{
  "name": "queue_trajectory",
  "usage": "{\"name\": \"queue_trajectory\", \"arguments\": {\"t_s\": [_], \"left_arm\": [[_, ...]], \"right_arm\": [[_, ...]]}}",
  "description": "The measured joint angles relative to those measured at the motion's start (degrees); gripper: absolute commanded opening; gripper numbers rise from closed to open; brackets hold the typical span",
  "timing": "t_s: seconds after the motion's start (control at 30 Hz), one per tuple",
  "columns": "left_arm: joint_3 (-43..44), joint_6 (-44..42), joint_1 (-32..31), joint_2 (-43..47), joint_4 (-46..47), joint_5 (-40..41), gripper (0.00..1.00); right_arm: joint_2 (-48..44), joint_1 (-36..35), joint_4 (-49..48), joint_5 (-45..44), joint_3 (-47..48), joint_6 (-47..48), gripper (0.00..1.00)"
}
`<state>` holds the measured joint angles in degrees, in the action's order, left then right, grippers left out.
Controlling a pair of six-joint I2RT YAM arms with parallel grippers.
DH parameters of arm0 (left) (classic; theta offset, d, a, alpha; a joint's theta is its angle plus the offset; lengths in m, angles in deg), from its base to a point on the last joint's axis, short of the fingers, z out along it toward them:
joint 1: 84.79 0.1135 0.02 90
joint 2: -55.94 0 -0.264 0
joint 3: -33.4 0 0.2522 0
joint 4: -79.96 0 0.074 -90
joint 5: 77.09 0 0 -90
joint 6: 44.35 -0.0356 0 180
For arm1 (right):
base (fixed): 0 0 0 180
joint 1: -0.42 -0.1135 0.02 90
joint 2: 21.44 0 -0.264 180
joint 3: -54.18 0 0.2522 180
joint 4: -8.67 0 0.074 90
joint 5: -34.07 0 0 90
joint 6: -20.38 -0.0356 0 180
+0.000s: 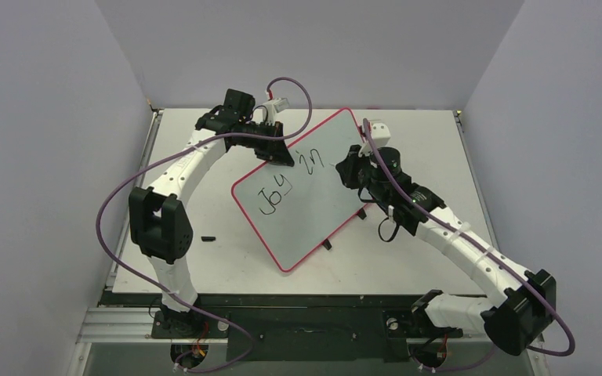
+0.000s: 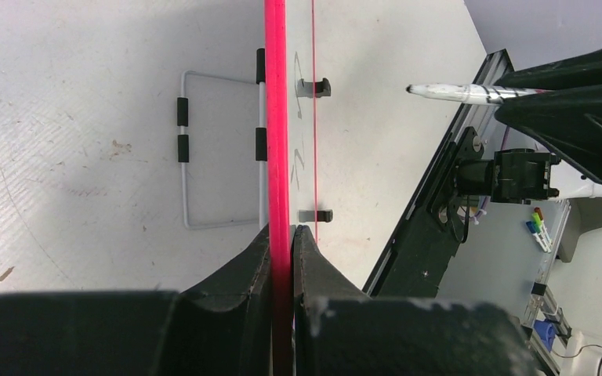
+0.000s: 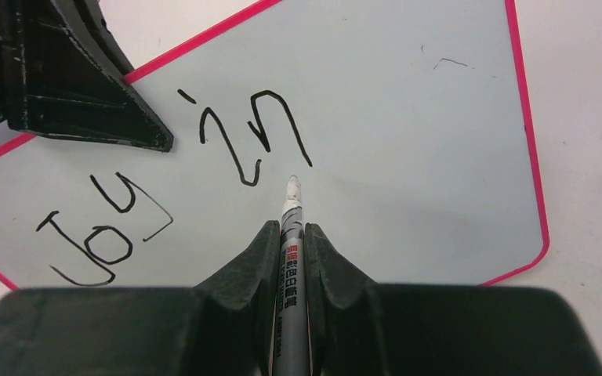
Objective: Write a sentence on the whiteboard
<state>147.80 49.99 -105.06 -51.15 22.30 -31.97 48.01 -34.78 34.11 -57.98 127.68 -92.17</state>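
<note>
The whiteboard (image 1: 298,219) lies tilted on the table, pale with a thin red rim. Black handwriting on it reads "Joy" (image 3: 102,235) and "in" (image 3: 251,133), the sentence (image 1: 276,196) as it stands. My left gripper (image 1: 276,149) is shut on the board's far rim; in the left wrist view the red rim (image 2: 276,117) runs between the fingers of the left gripper (image 2: 282,231). My right gripper (image 3: 290,229) is shut on a grey marker (image 3: 291,204). Its tip sits just past the "n"; contact with the board cannot be told. The marker (image 2: 455,92) also shows in the left wrist view.
A small black piece (image 1: 208,237) lies on the table left of the board. Under the board's edge are a wire stand (image 2: 184,157) and black clips (image 2: 323,86). Grey walls close in the table on three sides.
</note>
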Motion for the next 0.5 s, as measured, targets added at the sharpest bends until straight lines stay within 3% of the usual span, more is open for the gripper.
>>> {"name": "queue_trajectory", "arguments": {"t_s": [0.5], "left_arm": [[-5.6, 1.4, 0.2, 3.8, 3.9, 1.5, 0.0]], "right_arm": [[-10.1, -7.4, 0.2, 0.5, -11.1, 2.9, 0.0]]}}
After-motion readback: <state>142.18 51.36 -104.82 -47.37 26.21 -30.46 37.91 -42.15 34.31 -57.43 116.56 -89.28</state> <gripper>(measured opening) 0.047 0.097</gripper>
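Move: The right hand holds the marker; the blank part of the whiteboard below "Joy in" lies about 10 cm to its left, 2 cm back and some 15 cm lower. From that hand, "in" is roughly 6 cm ahead, 8 cm left and 7 cm below, while "Joy" is 2 cm back, 16 cm left and 10 cm below. From the left hand, on the board's upper edge, the blank part lies some 8 cm back, 4 cm right and 14 cm below. Back towards its base goes the right hand, roughly 6.5 cm, rising a touch and then sinking to end some 3 cm lower, away from the finished "in" and towards the blank space beneath the writing. It turns counter-clockwise about 10 degrees, still gripping the marker with the tip clear of the board. The left hand keeps its pinch on the board's upper edge. ##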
